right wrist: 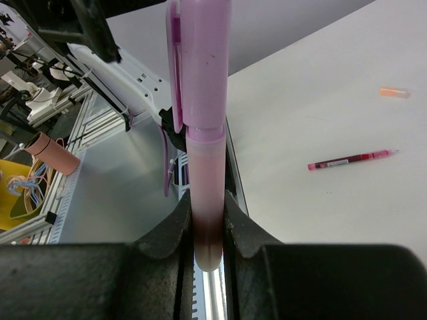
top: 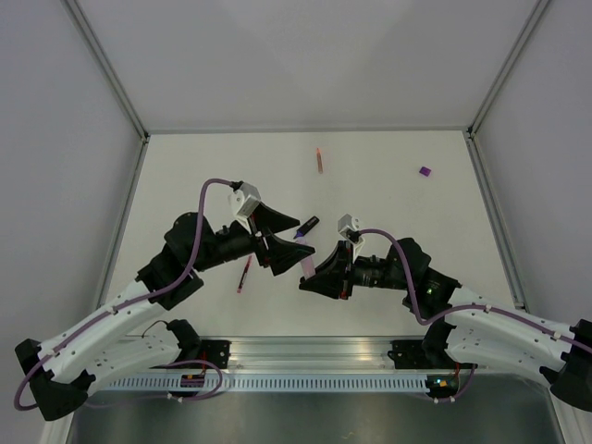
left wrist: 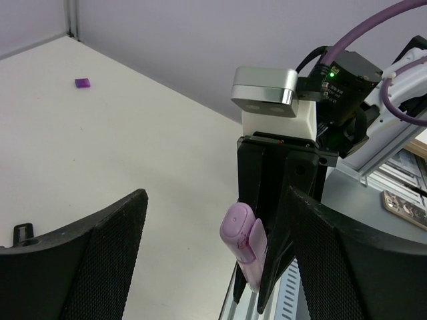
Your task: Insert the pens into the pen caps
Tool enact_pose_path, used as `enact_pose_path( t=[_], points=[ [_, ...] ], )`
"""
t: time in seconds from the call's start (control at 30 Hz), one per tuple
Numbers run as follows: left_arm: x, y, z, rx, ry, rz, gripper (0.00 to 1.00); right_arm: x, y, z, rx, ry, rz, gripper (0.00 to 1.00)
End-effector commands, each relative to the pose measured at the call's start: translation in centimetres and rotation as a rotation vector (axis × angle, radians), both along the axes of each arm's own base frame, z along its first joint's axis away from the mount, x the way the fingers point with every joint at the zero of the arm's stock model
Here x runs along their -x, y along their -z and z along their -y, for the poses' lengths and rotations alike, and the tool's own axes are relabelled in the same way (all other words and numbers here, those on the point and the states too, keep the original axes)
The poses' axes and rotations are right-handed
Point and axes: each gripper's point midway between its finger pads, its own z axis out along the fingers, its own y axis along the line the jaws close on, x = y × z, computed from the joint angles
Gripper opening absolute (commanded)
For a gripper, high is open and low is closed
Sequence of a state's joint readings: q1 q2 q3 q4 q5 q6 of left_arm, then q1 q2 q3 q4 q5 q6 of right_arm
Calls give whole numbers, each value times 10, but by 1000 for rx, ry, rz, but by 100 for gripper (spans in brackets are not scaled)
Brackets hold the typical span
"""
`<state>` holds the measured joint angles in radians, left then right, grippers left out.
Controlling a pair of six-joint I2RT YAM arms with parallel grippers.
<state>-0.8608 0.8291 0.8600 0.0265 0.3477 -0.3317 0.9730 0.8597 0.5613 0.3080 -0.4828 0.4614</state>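
My right gripper (right wrist: 207,200) is shut on the lower barrel of the pale pink-lilac pen (right wrist: 205,167) and holds it upright. A lilac cap with a clip (right wrist: 200,60) sits on the pen's upper end. In the left wrist view the capped pen (left wrist: 243,243) lies just beyond my left gripper (left wrist: 217,197). That gripper is open and touches nothing. From above, both grippers meet mid-table around the pen (top: 305,261). On the table lie the black purple-tipped marker (top: 308,225), the thin red pen (top: 244,274), the orange pen (top: 319,159) and a purple cap (top: 425,171).
The white table (top: 398,222) is walled on three sides by pale panels. An aluminium rail (top: 314,356) with both arm bases runs along the near edge. A small orange piece (right wrist: 393,93) lies past the red pen (right wrist: 351,160) in the right wrist view.
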Motion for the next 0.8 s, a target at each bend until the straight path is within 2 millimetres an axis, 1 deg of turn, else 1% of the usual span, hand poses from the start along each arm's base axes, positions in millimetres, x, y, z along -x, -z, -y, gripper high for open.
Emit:
enact_pose_path(
  t=[0.0,0.2,0.4,0.5,0.57,0.63,0.7,0.73,0.77],
  points=[
    [7,-24,4,77,45,67,88,7,-23,-3,-67,-40,37,0],
    [13,-26,7,115,80,55,84,6,-24,-1,-71,-30,41,0],
    [16,-15,8,109,100,39,81,6,-24,-2,-71,-28,38,0],
    [16,-11,8,106,100,35,78,5,-23,-2,-70,-25,37,0],
    [15,-6,9,98,99,27,74,5,-23,-2,-71,-23,41,0],
    [15,-3,11,95,104,27,65,5,-23,-2,-70,-23,38,0],
    [15,0,12,96,109,23,60,5,-23,-2,-70,-22,36,0],
    [17,4,12,96,123,22,49,4,-23,-2,-70,-20,36,0],
    [19,5,13,97,131,18,44,4,-23,-2,-70,-20,36,0]
  ],
)
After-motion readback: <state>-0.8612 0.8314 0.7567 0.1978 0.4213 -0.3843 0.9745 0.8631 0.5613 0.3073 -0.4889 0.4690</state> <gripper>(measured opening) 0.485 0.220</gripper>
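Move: The pink cap, already on the pink pen held leaning forward in the right fingers, sits just off the left fingertips: its middle is about 1 cm back, 1 cm to the right and 2 cm below the left hand point. From the right hand it lies some 7 cm up, 4 cm forward and 1 cm left. Far below the left hand, roughly 33 cm down, lie the black marker 24 cm ahead and 2 cm right, and the red pen 8 cm ahead and 16 cm left. The left fingers close from wide open to about half, coming in around the pink cap from its front and back sides; the back finger ends close beside the clip, but a touch isn't clear. Meanwhile the left hand rises about 1 cm, then sinks about 2 cm, easing roughly 1 cm back and 1 cm right. The right hand stays still and keeps its grip on the pen's lower end. ##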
